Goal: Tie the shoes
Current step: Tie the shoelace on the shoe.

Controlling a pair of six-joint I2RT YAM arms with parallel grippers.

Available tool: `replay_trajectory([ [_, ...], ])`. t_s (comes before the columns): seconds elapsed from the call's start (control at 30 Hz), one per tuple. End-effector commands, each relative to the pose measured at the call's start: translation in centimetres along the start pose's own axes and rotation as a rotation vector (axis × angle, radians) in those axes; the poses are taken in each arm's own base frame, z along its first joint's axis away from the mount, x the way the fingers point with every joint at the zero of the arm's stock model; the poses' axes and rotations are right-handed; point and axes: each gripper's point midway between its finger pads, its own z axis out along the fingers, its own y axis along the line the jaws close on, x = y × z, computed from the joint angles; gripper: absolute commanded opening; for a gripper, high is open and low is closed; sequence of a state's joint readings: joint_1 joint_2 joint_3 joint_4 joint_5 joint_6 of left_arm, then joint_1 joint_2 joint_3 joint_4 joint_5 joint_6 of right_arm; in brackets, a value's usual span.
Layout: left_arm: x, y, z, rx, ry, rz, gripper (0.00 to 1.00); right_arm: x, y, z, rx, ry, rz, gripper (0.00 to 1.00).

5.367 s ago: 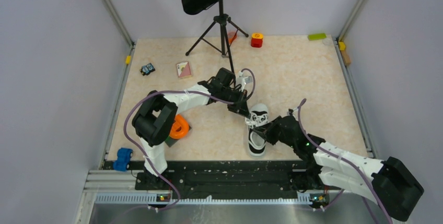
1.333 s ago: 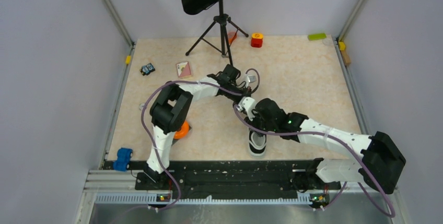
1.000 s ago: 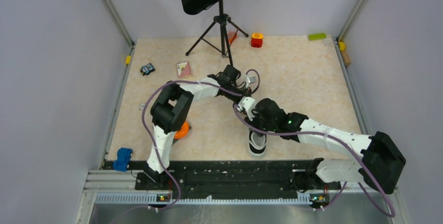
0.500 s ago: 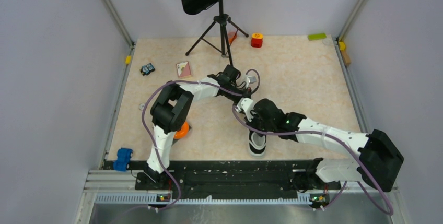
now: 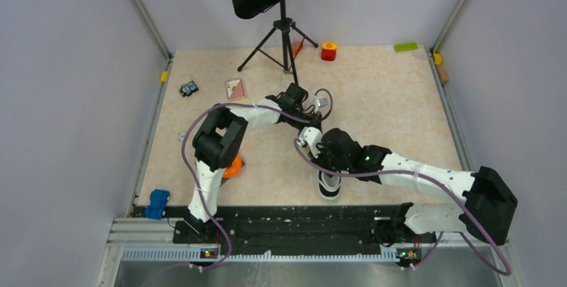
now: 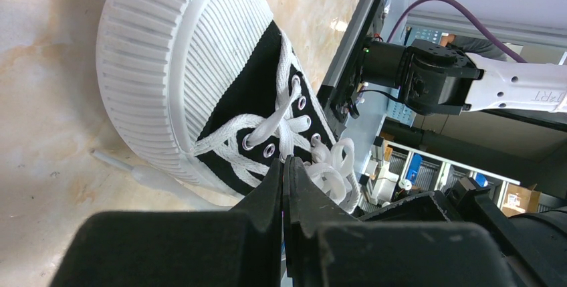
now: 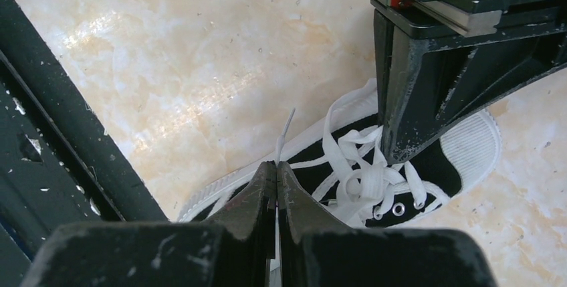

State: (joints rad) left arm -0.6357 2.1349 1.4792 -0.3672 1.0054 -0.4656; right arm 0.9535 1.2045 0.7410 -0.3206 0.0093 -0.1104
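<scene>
The shoe (image 5: 327, 186) lies mid-table, black canvas with a white toe cap (image 6: 160, 66), and my right arm covers its front in the top view. My left gripper (image 6: 285, 160) is shut on a white lace just above the eyelets, beside the loose tangle of laces (image 6: 331, 166). My right gripper (image 7: 276, 164) is shut on another lace whose plastic tip (image 7: 289, 118) sticks out past the fingertips, over the shoe's side (image 7: 220, 186). In the top view the left gripper (image 5: 314, 128) and right gripper (image 5: 319, 156) sit close together at the shoe's far end.
A music stand (image 5: 284, 29) is at the back. An orange roll (image 5: 233, 166) lies by the left arm and a blue toy (image 5: 158, 202) at the near left. A card (image 5: 235, 88), a toy car (image 5: 189, 88) and a red block (image 5: 328, 51) lie further back. The black base rail (image 7: 47, 133) runs close by.
My right gripper has closed on the lace and its wrist has edged slightly left and nearer. The left gripper stays shut in place. Several seconds ago the right arm was already at the shoe.
</scene>
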Motion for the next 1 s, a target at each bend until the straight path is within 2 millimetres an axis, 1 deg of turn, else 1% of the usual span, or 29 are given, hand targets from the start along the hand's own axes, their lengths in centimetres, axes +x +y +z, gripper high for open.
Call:
replay_trajectory([
  [0.0, -0.7, -1.1, -0.5, 0.029, -0.018, 0.049, 0.0, -3.3, 0.6, -0.2, -0.012, -0.085, -0.007, 0.0],
  [0.17, -0.7, -1.1, -0.5, 0.035, -0.018, 0.046, 0.0, -4.0, 1.0, 0.2, -0.02, -0.093, -0.013, 0.0],
  [0.4, -0.6, -1.1, -0.5, 0.036, -0.017, 0.045, 0.0, -4.1, 1.0, 0.6, -0.014, -0.087, -0.019, 0.0],
  [0.57, -0.5, -1.2, -0.5, 0.041, -0.021, 0.043, 0.0, -3.8, 0.7, 0.8, 0.01, -0.079, -0.011, 0.0],
  [0.63, -0.5, -1.2, -0.5, 0.042, -0.023, 0.041, 0.0, -3.9, 0.5, 0.7, 0.023, -0.079, 0.012, 0.12],
  [0.77, -0.4, -1.4, -0.6, 0.044, -0.025, 0.045, 0.0, -4.6, 0.4, -0.1, 0.033, -0.107, 0.055, 0.27],
  [0.9, -0.5, -1.8, -0.8, 0.048, -0.031, 0.055, 0.0, -5.8, 0.6, -1.6, 0.029, -0.177, 0.124, 0.33],
  [0.97, -0.4, -1.8, -0.8, 0.049, -0.032, 0.055, 0.0, -6.5, 0.8, -2.6, 0.017, -0.216, 0.162, 0.34],
])
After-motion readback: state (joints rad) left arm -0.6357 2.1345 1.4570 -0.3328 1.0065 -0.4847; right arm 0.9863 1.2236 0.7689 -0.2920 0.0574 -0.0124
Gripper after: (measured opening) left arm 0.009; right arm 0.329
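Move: My right hand has the lace end pinched over the shoe's left edge. From it the knot lies about 5 cm ahead, 3 cm to the right and 3 cm below; the toe cap is some 13 cm ahead and 5 cm right, and the shoe opening 6 cm back and 3 cm right, both about 5 cm lower. For my left hand, shut right over the laces, the knot is about 2 cm back, 1 cm right and 2 cm below. I draw the pinched lace end about 1.5 cm to the left with my right hand, away from the knot, and pause there. Then I open those fingers to roughly a third, let go of the lace end, and start lifting clear, about 1 cm up. My left hand stays put with its fingers shut at the laces. ##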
